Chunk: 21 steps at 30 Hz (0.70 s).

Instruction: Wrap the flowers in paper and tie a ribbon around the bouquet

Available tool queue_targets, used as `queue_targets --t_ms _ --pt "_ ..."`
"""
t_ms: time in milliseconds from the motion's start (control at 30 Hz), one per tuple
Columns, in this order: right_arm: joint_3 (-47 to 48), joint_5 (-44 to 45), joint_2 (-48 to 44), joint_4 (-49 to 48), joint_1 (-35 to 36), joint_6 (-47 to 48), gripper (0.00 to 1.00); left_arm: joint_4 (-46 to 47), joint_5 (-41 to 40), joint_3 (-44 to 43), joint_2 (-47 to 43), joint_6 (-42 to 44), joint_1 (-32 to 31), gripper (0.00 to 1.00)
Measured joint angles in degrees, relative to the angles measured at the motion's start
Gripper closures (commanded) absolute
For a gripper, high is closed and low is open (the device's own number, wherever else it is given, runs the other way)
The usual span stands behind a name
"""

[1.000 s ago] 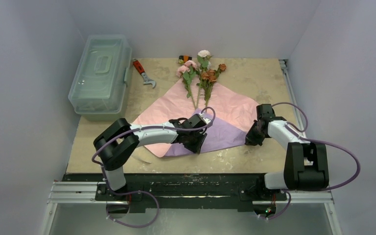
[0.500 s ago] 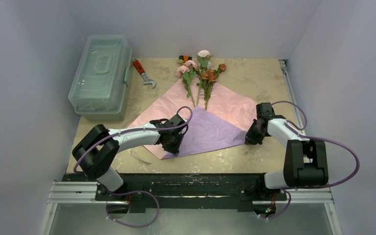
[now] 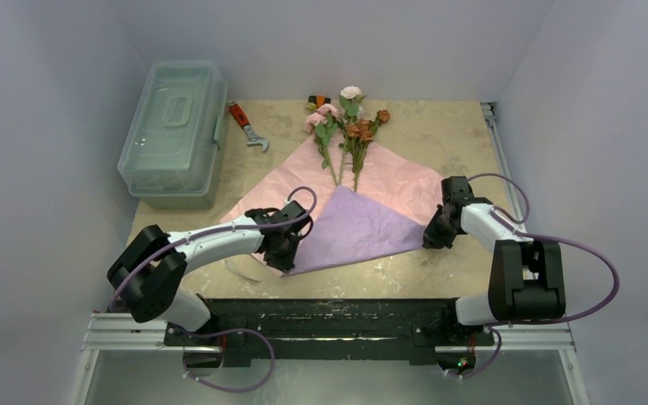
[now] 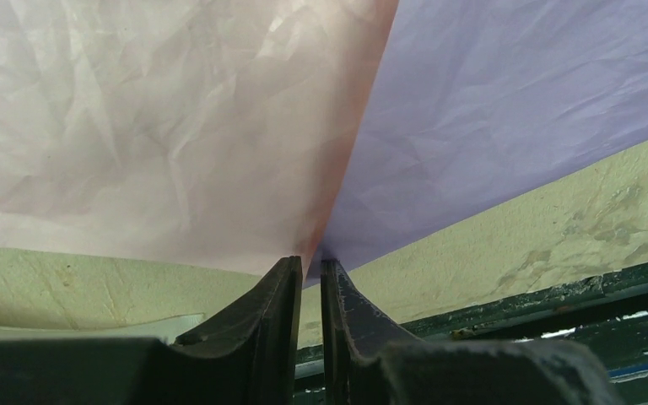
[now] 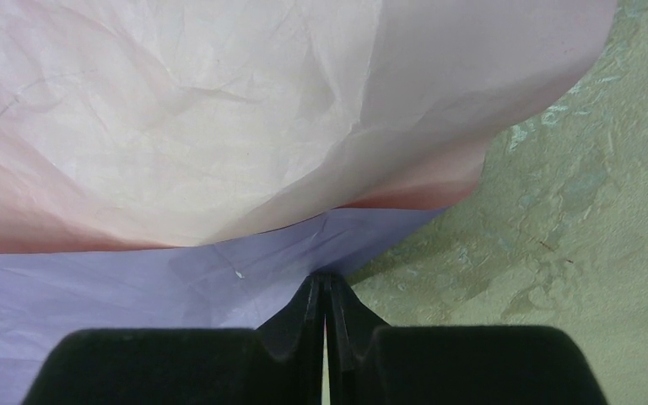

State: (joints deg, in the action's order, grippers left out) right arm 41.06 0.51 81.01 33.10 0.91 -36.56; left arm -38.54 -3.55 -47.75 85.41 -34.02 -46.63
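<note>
The paper (image 3: pixel 396 181) lies spread on the table, pink face up, with its near part folded over as a lilac flap (image 3: pixel 359 228). The flowers (image 3: pixel 343 126) lie across its far corner, their blooms beyond the paper's edge. My left gripper (image 3: pixel 284 256) is slightly open at the near left end of the fold, where pink meets lilac (image 4: pixel 310 263). My right gripper (image 3: pixel 433 239) is shut on the paper's right edge (image 5: pixel 326 277). A pale strip (image 3: pixel 243 268) under the left arm looks like the ribbon. No wrapped bouquet is in view.
A translucent green toolbox (image 3: pixel 173 126) stands at the back left, with a red-handled wrench (image 3: pixel 246 125) beside it. A small black and orange object (image 3: pixel 319 101) lies behind the blooms. The table's near edge and the metal rail (image 3: pixel 329 308) run just below both grippers.
My left gripper has moved left and toward the near edge along the fold, and the lilac flap reaches about as far left as before. The right arm has not moved.
</note>
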Motion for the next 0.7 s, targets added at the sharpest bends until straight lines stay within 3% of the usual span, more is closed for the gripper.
queue_targets --t_ms 100,233,567,700 --pt "0.2 0.3 0.0 0.3 0.0 -0.1 0.72 -1.1 -0.5 -0.2 -0.7 0.0 0.0 0.81" --pt "2.1 0.5 -0.4 2.3 -0.2 0.1 0.42 -4.5 -1.6 -4.4 -0.9 0.7 -0.1 0.8" --pt "5.7 3.8 -11.4 5.7 -1.2 -0.8 0.38 -4.1 -1.9 -22.6 -1.0 7.5 -1.2 0.79" --pt "3.0 7.3 -17.0 6.4 -3.4 -3.0 0.28 -1.9 0.3 -29.4 5.4 10.2 -2.5 0.8"
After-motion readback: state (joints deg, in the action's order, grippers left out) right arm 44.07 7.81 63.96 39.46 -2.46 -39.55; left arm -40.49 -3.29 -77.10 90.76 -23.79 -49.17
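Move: From the left hand, at the near-left end of the crease, the flower stems enter the purple fold about 22 cm ahead and 14 cm to the right. The fold's middle lies some 10 cm ahead and 15 cm to the right, and the loose ribbon about 10 cm left, level with the hand. From the right hand, the paper's right corner is roughly 1 cm ahead and 4 cm right, at table height, and the stems 15 cm ahead and 18 cm left. The left fingertips lift off the creased corner, then swing up about 13 cm while travelling right and forward over the purple fold towards the stems, the gap unchanged and the fingers tipping outward. The right fingers open wide to let go of the paper near its right corner, then rise some 7 cm and drift right, tilting about 15 degrees outward. ##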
